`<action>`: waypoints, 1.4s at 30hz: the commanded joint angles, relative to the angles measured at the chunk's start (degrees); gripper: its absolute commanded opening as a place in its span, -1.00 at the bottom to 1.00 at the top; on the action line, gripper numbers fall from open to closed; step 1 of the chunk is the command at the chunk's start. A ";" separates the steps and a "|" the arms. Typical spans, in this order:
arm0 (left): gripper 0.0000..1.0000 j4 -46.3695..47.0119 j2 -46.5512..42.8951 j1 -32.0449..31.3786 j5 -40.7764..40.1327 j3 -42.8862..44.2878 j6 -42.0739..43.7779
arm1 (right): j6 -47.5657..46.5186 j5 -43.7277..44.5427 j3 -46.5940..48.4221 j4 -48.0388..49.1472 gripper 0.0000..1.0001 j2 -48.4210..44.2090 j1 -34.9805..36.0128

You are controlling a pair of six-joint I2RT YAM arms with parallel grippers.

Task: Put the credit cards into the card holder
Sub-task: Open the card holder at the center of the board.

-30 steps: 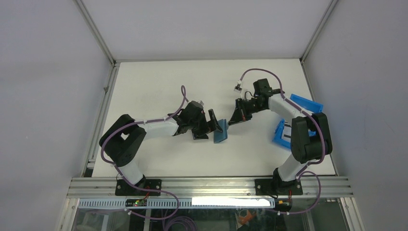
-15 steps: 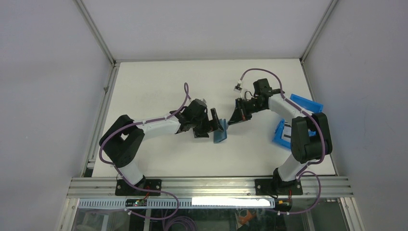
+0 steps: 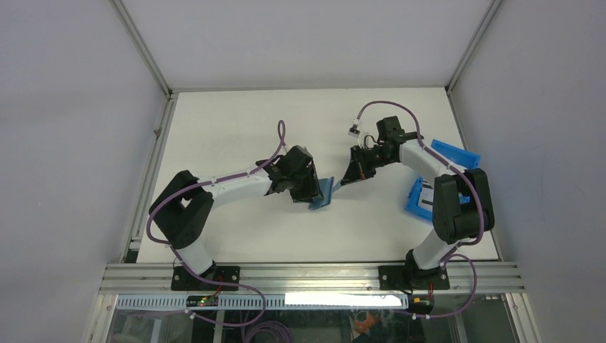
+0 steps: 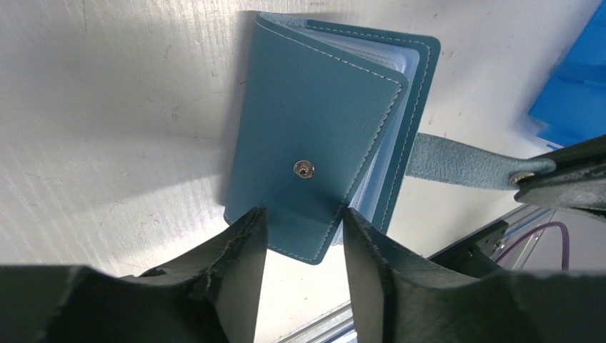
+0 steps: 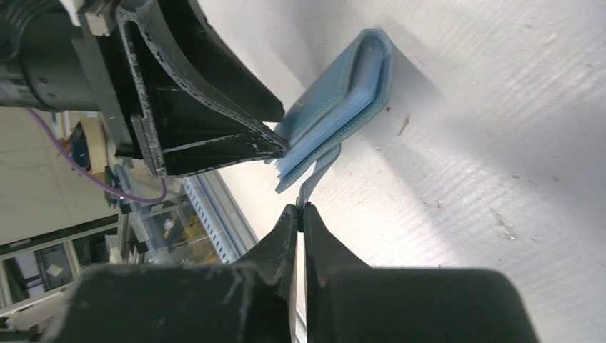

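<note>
The teal-blue card holder (image 3: pixel 323 194) is held up tilted by its tab over the middle of the table, its cover with the snap button (image 4: pixel 304 168) facing up and pale pockets fanned at its edge (image 5: pixel 343 78). My right gripper (image 5: pixel 301 207) is shut on the holder's snap tab (image 4: pixel 457 161), which is pulled out taut to the right. My left gripper (image 4: pixel 304 214) hangs over the holder's near end. Its jaws are half closed, with a gap between them, and the fingertips (image 4: pixel 254 221) sit at the cover. The cover is wider than that gap. The credit cards are out of view.
A bright-blue plastic bin (image 3: pixel 416 196) stands at the right edge of the table behind my right arm, with a separate blue piece (image 3: pixel 455 153) farther back. The aluminium rail (image 3: pixel 307 275) runs along the near edge.
My left gripper is still over the card holder and its jaws have narrowed from wide open. The holder has tilted and shifted slightly left. The right gripper stays shut on the tab.
</note>
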 commanded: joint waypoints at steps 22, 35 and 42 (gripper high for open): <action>-1.00 7.50 -5.74 4.98 3.40 -11.07 -3.44 | -2.28 26.91 0.50 -0.41 -0.93 -2.20 1.32; -1.00 11.17 -5.28 5.23 6.80 -11.57 -3.96 | -3.64 38.09 6.52 -3.32 -0.24 0.57 5.14; -0.77 17.85 -7.57 5.27 9.17 -13.43 -2.34 | -5.30 29.17 3.60 -2.59 -0.08 -5.28 5.12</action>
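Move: Just ahead of the left hand, its middle about 2 cm forward, 1 cm right and 2 cm below, is the card holder, unsnapped, its cover barely parted. The right hand keeps the strap, whose middle is 1 cm left, 1 cm back and 1 cm below; from that hand the card holder lies some 6 cm left, 2 cm back and 5 cm below. The blue box is roughly 32 cm to its right, level fore and aft, 8 cm below. Drawing the strap about 5 cm to the right and some 3 cm down, the right hand pulls the card holder along as its fingers tip downward about 20 degrees; it dips farther, tips more, opens to let the strap go, then rises a little. Meanwhile the left hand draws off the holder's back end, nearly 4 cm left with a small lift, then sinks, its fingers shutting empty, and eases slightly back right. ##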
